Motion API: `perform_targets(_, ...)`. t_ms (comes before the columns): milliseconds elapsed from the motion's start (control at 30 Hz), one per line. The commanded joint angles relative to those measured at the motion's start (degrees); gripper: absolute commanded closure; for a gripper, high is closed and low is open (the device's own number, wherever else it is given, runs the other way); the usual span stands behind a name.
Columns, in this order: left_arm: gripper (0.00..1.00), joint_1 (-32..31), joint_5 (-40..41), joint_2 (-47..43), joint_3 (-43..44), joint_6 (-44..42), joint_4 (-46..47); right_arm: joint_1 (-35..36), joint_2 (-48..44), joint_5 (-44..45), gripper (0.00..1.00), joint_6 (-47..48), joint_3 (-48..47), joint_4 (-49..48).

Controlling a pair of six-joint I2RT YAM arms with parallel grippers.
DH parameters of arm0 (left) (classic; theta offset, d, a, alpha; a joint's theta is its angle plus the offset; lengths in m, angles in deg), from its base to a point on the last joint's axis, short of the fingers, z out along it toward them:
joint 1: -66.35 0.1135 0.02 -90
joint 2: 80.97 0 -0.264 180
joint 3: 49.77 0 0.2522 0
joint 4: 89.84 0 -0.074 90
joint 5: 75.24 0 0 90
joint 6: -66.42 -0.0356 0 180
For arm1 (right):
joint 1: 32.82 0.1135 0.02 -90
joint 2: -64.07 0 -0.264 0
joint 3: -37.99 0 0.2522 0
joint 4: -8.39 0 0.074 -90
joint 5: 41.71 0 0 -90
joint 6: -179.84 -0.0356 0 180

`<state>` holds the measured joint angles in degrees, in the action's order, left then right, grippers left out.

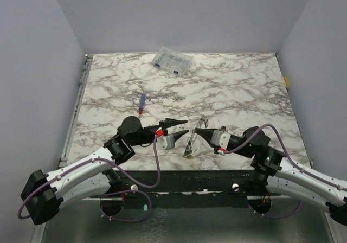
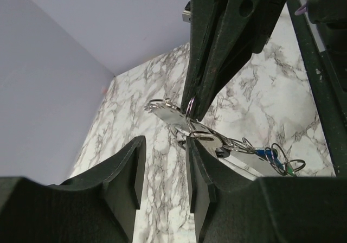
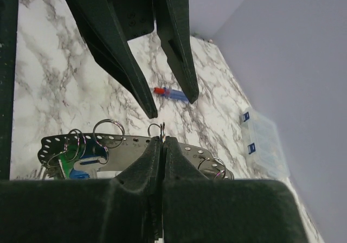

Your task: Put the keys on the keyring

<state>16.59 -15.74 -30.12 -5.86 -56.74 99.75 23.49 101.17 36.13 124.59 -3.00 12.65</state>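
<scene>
The keyring shows as a grey perforated metal strip carrying small split rings, held above the table near its front edge. At its lower end hang keys with a blue tag and a green tag. My right gripper is shut on a thin ring at the strip's edge. In the left wrist view the right gripper's fingers pinch that ring above the keyring. My left gripper is open with nothing between its pads. Its right finger lies clear of the keys. From above, the left gripper faces the right gripper across the bunch.
A slim red-and-blue screwdriver lies on the marble behind the left gripper. A clear plastic compartment box stands at the table's far edge. The bunch hangs close to the table's near edge. Grey walls close in on three sides.
</scene>
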Motion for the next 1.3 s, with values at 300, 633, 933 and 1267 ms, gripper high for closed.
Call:
perform_targets(300,0.62,-0.32,-12.03,0.21,-1.15,2.28,3.87,0.38,-0.65,-5.91,1.0,-2.84,1.47,-11.98)
perform_targets(633,0.68,-0.39,-11.21,0.41,-1.19,2.21,4.24,0.38,0.14,-7.78,1.0,-3.01,0.96,-11.66)
perform_targets(933,0.78,-0.4,-10.72,0.21,-1.32,2.14,4.33,0.38,0.69,-9.21,1.0,-3.14,0.37,-10.85)
perform_targets(1267,0.83,-0.34,-10.86,0.4,-1.32,2.01,4.33,0.38,1.44,-12.15,1.0,-4.01,-0.69,-8.82)
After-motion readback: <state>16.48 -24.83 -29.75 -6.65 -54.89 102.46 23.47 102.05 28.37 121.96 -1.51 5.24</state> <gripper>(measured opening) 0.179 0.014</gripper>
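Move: The small wire ring stands in the right gripper's shut tips. From the left hand it is about 3 cm to the right, 1 cm back and 1 cm below. The perforated metal strip hangs under it, its middle some 3 cm back, 3 cm right and 3 cm below the left hand; the green and blue tags are about 8 cm back, 1 cm right and 6 cm lower. From the right hand, the half-open left fingertips are some 3 cm left, 1 cm ahead and 1 cm up. Bring the left gripper back about 3 cm, turning it some 10 degrees clockwise, until its tips straddle the wire ring, then hold it there and close the fingers about halfway around the ring. Meanwhile keep the ring pinched in the right tips and carry it back 2 cm and left towards the left fingers, rising 2 cm and then easing slightly down. ##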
